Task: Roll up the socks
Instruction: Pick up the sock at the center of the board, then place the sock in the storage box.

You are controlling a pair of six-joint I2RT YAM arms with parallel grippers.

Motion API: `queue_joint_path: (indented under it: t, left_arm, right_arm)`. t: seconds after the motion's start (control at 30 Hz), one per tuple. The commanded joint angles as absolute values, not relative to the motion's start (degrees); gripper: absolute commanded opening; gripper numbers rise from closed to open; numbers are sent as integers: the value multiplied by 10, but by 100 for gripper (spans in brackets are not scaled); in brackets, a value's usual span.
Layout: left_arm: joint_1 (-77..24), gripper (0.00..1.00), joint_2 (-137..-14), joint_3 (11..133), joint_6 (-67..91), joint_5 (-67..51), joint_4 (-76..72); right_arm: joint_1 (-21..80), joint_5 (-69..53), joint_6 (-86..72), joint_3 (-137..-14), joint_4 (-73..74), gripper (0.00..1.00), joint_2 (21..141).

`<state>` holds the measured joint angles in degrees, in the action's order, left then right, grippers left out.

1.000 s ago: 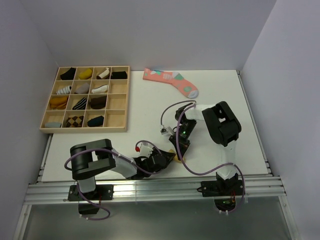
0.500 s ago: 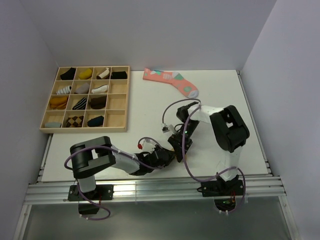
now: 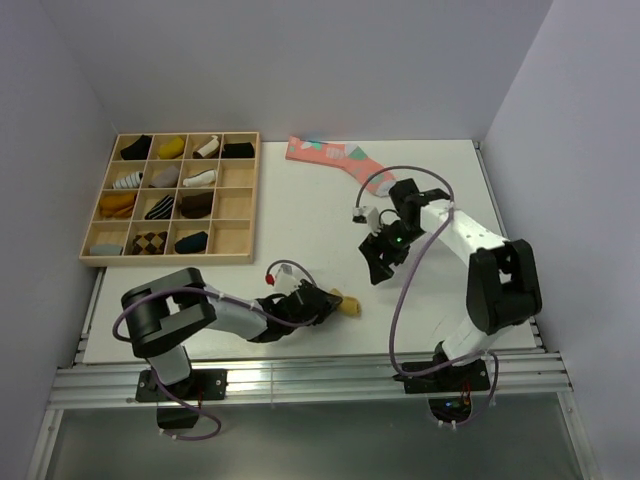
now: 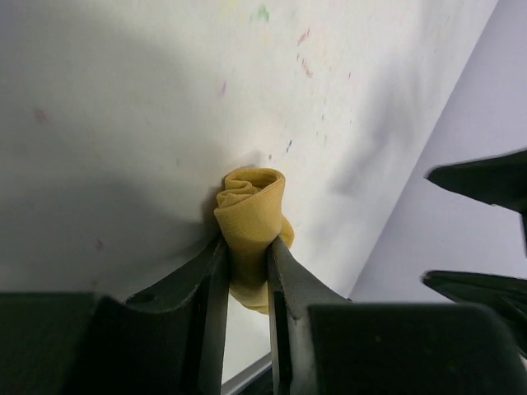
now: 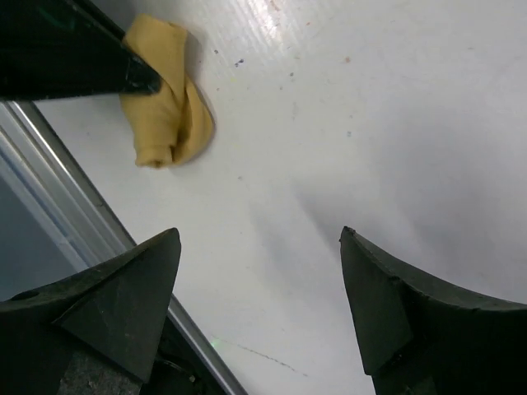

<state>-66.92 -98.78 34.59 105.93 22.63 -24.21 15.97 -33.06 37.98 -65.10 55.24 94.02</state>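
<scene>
A mustard-tan sock (image 3: 348,304) lies rolled into a tight bundle near the table's front edge. My left gripper (image 3: 326,301) is shut on it. In the left wrist view the roll (image 4: 251,204) sticks out past the two dark fingers (image 4: 211,280) that pinch its near end, with the left gripper (image 4: 244,245) low over the table. My right gripper (image 3: 377,266) hangs open above the table, further back and to the right, holding nothing. Its wrist view shows the roll (image 5: 169,107) at top left, well clear of the right gripper (image 5: 259,236).
A long pink sock (image 3: 335,158) with teal patches lies at the back, its toe end hidden by the right arm. A wooden compartment tray (image 3: 168,260) with several rolled socks stands at the back left. The metal rail (image 5: 99,206) runs along the table's near edge.
My right gripper has opened, let go of the sock and pulled away toward the back right. My left gripper has kept its grip, and the roll now shows beside it.
</scene>
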Motion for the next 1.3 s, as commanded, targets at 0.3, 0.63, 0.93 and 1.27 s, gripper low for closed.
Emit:
queue_joint_path:
  t: [0.3, 0.63, 0.93, 1.27]
  left_arm:
    - [-538, 0, -852, 330, 761, 134, -213]
    - [-368, 0, -737, 357, 656, 38, -166]
    - [-178, 0, -811, 542, 587, -26, -139]
    - [-48, 0, -1047, 736, 564, -90, -187]
  right_arm:
    - [138, -265, 345, -636, 494, 86, 800]
    - [132, -243, 343, -632, 477, 86, 790]
    - [131, -229, 328, -642, 461, 86, 804]
    - [125, -186, 318, -644, 435, 86, 810]
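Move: The left fingers already pinch the rolled yellow sock. From that hand, the empty compartment in the box's right-hand column, second from the far end, lies about 37 cm ahead and 27 cm left, roughly level in height. The black sock in the compartment beyond is 44 cm ahead, 27 left; the white sock 36 ahead, 37 left; the pink patterned sock 41 ahead, 4 right. From the right hand, the empty compartment is some 32 cm ahead, 38 left. Keep the left grip on the rolled yellow sock and sweep it about 33 cm forward and 25 cm left towards the box's empty compartment, climbing to some 21 cm, then starting to sink over the far right of the box; tip the fingers up about 30 degrees on the way. Lift the open, empty right gripper about 5 cm and ease it forward and right, clear of the work. ##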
